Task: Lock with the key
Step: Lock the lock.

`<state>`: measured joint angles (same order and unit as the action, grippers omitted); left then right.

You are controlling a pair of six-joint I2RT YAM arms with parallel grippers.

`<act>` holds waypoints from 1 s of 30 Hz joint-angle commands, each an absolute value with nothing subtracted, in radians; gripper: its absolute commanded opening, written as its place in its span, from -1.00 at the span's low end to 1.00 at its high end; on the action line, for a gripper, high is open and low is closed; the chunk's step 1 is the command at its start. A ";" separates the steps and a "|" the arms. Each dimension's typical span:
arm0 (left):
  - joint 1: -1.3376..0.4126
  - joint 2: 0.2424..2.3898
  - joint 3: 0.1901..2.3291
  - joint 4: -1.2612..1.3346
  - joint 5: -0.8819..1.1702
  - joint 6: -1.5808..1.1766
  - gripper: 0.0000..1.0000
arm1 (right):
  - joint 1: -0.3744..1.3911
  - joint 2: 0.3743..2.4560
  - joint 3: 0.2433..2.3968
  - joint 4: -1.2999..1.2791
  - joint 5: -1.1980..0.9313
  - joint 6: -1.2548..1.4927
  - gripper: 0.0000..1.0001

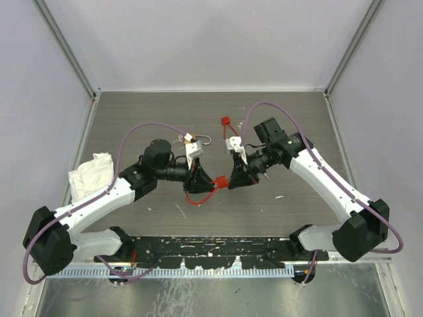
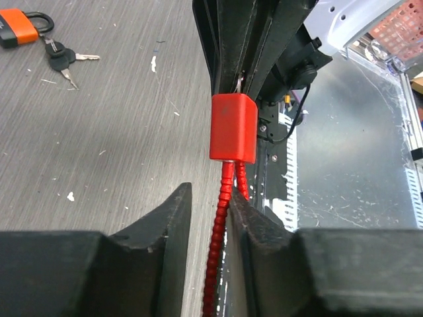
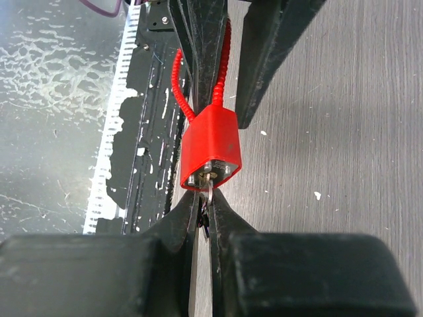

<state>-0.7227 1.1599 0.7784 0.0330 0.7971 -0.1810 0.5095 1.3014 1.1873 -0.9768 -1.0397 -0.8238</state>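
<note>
A red lock body (image 1: 222, 181) with a ribbed red cable loop (image 1: 195, 200) hangs above the table between my two grippers. My right gripper (image 3: 207, 198) is shut on the key (image 3: 207, 187), whose blade sits in the keyhole on the underside of the lock body (image 3: 210, 139). My left gripper (image 2: 208, 195) is open around the cable (image 2: 221, 224) just below the lock body (image 2: 232, 129). The cable rests against the right finger, with a gap to the left finger. In the top view the left gripper (image 1: 198, 179) and right gripper (image 1: 235, 179) face each other across the lock.
An orange padlock (image 2: 20, 28) with a small bunch of keys (image 2: 63, 58) lies further back on the table. Its silver shackle shows behind the left wrist. A white cloth (image 1: 92, 173) lies at the left. A black rail (image 1: 211, 251) runs along the near edge.
</note>
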 commanded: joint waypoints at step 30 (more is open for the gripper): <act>-0.904 1.068 0.992 -0.453 0.137 0.230 0.96 | 0.643 1.251 1.134 -0.803 -0.889 -0.815 -0.98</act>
<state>-0.7788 1.1141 0.9474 -0.4038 0.4847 0.0669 0.6323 1.2312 1.1316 -0.8787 -0.8997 -0.8673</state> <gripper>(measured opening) 0.980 0.119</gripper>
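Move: The red lock's body hangs on the key in the right fingers, some 4 cm right of the left hand, 1 cm ahead and level with it; its cable runs between the left fingers. From the right hand that body lies 3 cm left, 1 cm back, 1 cm below. On the table about 20 cm below the left hand, the brass padlock is 18 cm ahead, 5 cm left; the orange padlock 10 cm ahead, 18 cm right. Spread the left fingers from about a quarter open to fully open around the red cable, dipping slightly, then draw that hand off the lock body about 3 cm left and some 1.5 cm forward while its fingertips tip down about 15 degrees. Keep the right pinch on the key; carry it 2 cm back, then bring it half the way forward while sinking 1 cm and easing 1 cm left, rolling roughly 10 degrees. ##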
